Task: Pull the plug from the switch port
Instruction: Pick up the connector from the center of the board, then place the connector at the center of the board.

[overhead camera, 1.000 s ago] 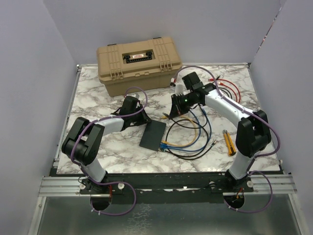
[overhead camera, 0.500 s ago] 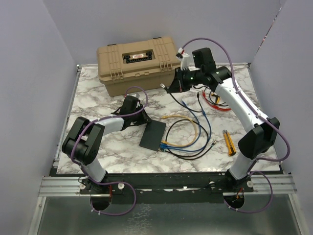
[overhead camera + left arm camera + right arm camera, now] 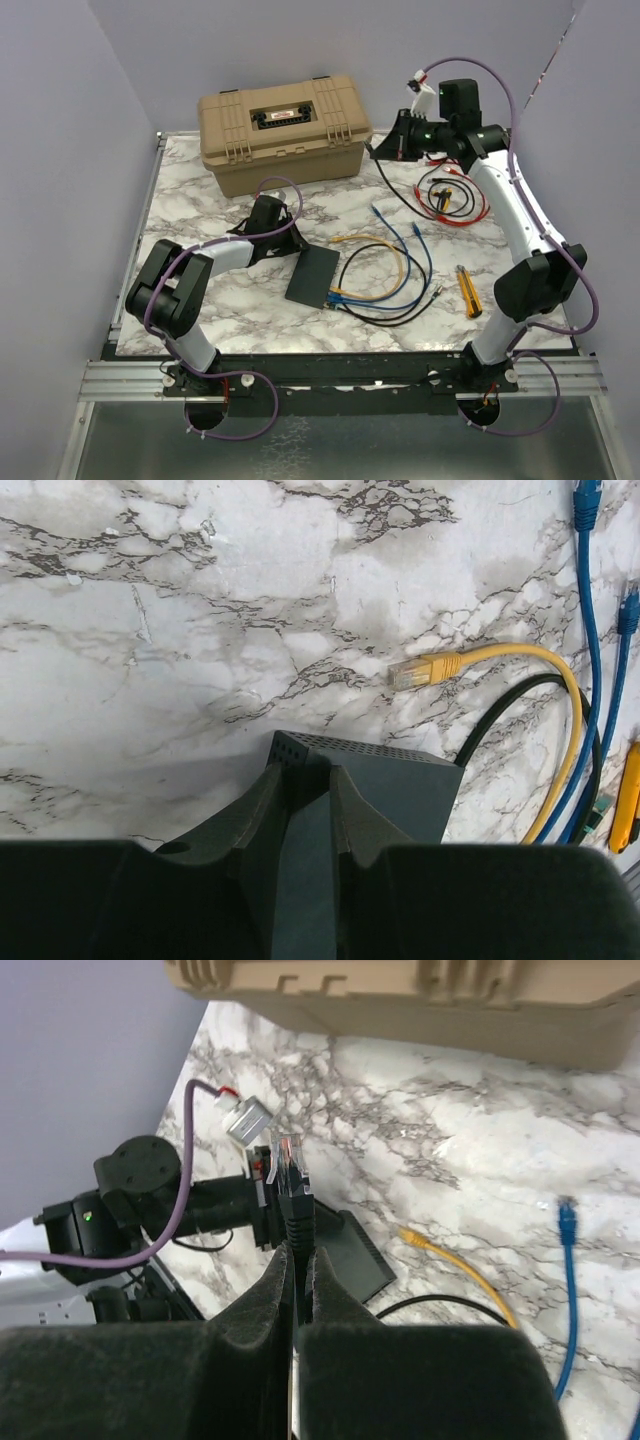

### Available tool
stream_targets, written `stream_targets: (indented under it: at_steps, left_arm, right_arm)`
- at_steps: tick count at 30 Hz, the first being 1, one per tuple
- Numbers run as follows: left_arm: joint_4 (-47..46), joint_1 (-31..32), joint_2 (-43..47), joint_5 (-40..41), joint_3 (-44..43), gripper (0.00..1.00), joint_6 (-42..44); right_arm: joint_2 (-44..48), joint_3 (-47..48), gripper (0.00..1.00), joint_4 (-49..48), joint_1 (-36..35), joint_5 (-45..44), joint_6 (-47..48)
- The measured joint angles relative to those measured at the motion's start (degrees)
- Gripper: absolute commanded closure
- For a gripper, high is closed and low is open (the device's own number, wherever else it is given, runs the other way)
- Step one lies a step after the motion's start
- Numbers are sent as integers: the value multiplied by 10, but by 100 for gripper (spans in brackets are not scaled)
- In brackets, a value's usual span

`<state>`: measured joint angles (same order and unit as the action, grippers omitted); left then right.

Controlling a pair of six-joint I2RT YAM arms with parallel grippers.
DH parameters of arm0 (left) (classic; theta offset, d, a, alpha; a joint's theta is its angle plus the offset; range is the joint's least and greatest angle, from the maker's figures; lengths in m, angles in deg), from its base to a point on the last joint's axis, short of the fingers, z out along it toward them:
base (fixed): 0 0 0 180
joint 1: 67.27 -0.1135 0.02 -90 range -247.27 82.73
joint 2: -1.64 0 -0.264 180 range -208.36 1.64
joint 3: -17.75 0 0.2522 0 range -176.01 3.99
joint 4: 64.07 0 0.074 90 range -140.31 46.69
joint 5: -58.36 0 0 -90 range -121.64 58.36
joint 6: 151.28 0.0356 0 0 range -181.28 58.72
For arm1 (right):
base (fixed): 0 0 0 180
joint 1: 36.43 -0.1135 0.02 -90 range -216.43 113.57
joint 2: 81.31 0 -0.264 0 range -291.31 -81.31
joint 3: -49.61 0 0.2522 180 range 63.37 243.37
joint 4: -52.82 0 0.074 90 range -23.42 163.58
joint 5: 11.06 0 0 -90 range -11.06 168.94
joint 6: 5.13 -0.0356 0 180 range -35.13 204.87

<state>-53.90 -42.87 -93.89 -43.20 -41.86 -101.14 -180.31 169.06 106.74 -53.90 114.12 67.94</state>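
Observation:
The switch [image 3: 313, 275] is a thin flat black box on the marble table. My left gripper [image 3: 293, 243] is shut on its far left corner. In the left wrist view the two fingers [image 3: 355, 820] pinch the perforated edge of the switch [image 3: 410, 785]. My right gripper [image 3: 382, 150] hangs high over the back of the table, well away from the switch, and is shut on a black plug [image 3: 291, 1182]. The plug's clear tip sticks out past the right gripper [image 3: 299, 1257], with its black cable [image 3: 400, 195] trailing down to the table. The switch [image 3: 358, 1255] lies far below.
A tan toolbox [image 3: 283, 128] stands at the back. Loose yellow [image 3: 385, 262] and blue cables [image 3: 405, 235] lie right of the switch, some ending at its near edge. Coiled red and black leads [image 3: 450, 195] and a yellow utility knife [image 3: 467, 290] lie at the right.
My right arm has risen and swung back to the right, carrying the black plug and its cable away from the switch. The left gripper and the switch have stayed put.

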Motion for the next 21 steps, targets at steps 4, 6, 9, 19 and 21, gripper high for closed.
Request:
stream_targets:
  at_steps: [4, 6, 9, 19, 21]
  left_arm:
    - [2, 1, 3, 3, 0, 99, 3]
    - [3, 1, 4, 3, 0, 99, 3]
    - [3, 1, 4, 3, 0, 99, 3]
    - [4, 1, 5, 3, 0, 99, 15]
    - [4, 1, 5, 2, 0, 98, 16]
  right_arm:
    - [-9, 14, 100, -3, 35, 4, -10]
    - [-22, 33, 100, -4, 49, 3, -11]
    - [-44, 72, 100, -3, 72, 1, -12]
    - [-152, 241, 100, 14, 141, -36, 1]
    - [-175, 262, 100, 21, 153, -44, 5]
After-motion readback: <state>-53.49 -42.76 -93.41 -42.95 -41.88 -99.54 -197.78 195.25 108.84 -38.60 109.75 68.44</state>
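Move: The heap of loose red and black cables I'm carrying the black cable's plug to lies about 25 cm right of my right hand, some 12 cm ahead and 30 cm below. The yellow-handled tool in it is 21 cm right and 9 ahead. Nearer, one blue plug lies about 12 cm right and level with me. The toolbox's middle is some 23 cm ahead and 26 left. From my left hand the heap lies roughly 46 cm right and 19 ahead, slightly lower. With the black cable's plug still pinched and held high, I sweep my right hand diagonally forward and right, some 18 cm across, towards the cable heap. It climbs about 3.5 cm and then just starts to sink, while the wrist turns about 20 degrees clockwise. My left hand stays at the switch's far corner. ##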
